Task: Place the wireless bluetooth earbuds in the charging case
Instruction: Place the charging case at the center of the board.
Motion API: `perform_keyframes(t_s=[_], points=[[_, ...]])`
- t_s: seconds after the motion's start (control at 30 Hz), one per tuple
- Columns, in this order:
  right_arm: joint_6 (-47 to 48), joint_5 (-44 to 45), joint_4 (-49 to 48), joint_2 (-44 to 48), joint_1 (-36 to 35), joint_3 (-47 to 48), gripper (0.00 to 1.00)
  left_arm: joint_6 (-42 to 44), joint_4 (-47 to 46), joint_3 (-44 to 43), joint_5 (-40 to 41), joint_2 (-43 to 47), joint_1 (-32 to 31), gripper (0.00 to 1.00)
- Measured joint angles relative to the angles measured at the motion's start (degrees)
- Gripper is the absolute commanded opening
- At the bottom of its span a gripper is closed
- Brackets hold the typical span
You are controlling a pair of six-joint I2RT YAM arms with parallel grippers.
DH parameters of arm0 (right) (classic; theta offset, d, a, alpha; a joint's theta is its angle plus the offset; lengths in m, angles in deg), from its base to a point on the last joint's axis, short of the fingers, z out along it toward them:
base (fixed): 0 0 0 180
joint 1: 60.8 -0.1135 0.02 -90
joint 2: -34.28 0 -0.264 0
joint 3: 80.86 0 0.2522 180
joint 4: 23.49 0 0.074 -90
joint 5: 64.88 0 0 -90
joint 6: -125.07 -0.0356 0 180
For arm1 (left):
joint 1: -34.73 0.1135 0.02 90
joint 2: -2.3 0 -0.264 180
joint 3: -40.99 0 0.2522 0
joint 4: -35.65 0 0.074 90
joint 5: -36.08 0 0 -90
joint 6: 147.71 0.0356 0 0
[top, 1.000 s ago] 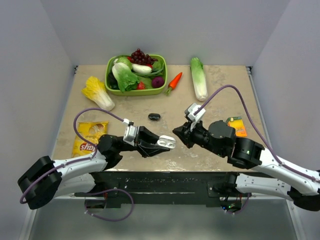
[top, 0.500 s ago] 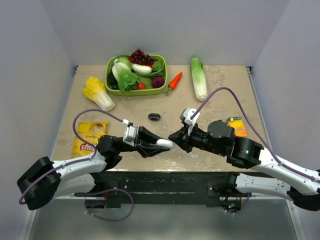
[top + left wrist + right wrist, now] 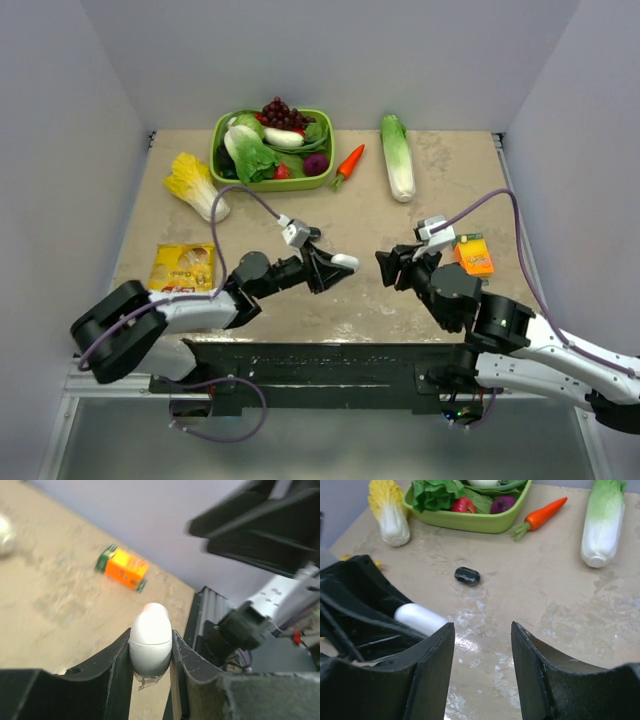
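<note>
The charging case (image 3: 150, 637) is a white egg-shaped shell with its seam line closed, standing tip-up between the left fingers. My left gripper (image 3: 151, 633) is shut on its sides. From above, the case (image 3: 344, 262) pokes out of the left gripper (image 3: 330, 268) over the table's middle. My right gripper (image 3: 390, 265) faces it from the right with a small gap, jaws open and empty. In the right wrist view the gripper (image 3: 482, 626) frames bare table, with the case (image 3: 417, 618) left of its left finger. The earbuds are out of view.
A green basket (image 3: 272, 186) of vegetables stands at the back. A carrot (image 3: 348, 163) and a long cabbage (image 3: 397, 155) lie to its right and a yellow-leaved cabbage (image 3: 195, 185) to its left. A chips bag (image 3: 182, 268) lies left, an orange carton (image 3: 473, 253) right, a small black object (image 3: 467, 576) mid-table.
The right gripper has pulled back to the right, away from the case, and opened. The left arm has carried the case up the table and a little right.
</note>
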Motion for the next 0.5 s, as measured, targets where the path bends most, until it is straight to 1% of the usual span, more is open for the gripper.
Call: perform_keyframes(t_s=[0.1, 0.23, 0.33, 0.4, 0.43, 0.5], points=[[-2.0, 2.0, -0.1, -0.7, 0.0, -1.7, 0.52, -4.1, 2.4, -2.3, 5.2, -10.2, 1.0, 0.0], [-3.5, 1.9, -0.2, -1.6, 0.0, -3.1, 0.53, -7.6, 3.1, -6.6, 8.0, -24.2, 3.4, 0.0], [-4.3, 1.7, -0.2, -1.7, 0.0, -3.4, 0.53, -8.9, 3.2, -8.6, 9.7, -31.3, 5.0, 0.0], [-4.7, 1.6, -0.4, -1.8, 0.0, -3.4, 0.54, -9.0, 4.2, -10.4, 10.4, -34.4, 5.9, 0.08], [-4.8, 1.6, -0.4, -1.9, 0.0, -3.4, 0.54, -9.0, 4.5, -11.3, 10.6, -35.6, 6.1, 0.17], [-5.0, 1.6, -0.5, -2.2, 0.0, -3.4, 0.55, -9.0, 6.0, -13.8, 11.0, -37.7, 6.8, 0.26]])
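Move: The left hand, holding the white charging case, has the bare middle of the board as its goal, some 12 cm ahead, about 1 cm to its right and 21 cm below. On the table, the black case lies about 18 cm ahead and 8 cm left of this hand, the juice box 12 cm ahead and 34 cm right, the carrot some 37 cm ahead and 3 cm right. For the empty right hand that goal is about 10 cm ahead, 8 cm left and 26 cm below. Keeping its pinch on the white charging case, the left arm swoops down about 19 cm and some 11 cm forward towards the middle of the board, just right of and short of the black case, fast at first and slowing near the table, while the wrist turns some 35 to 40 degrees so the right-pointing fingers tip downwards and swing more forward. The empty right hand sinks about 3 cm off to the right, its fingers staying open and clear of the case. ##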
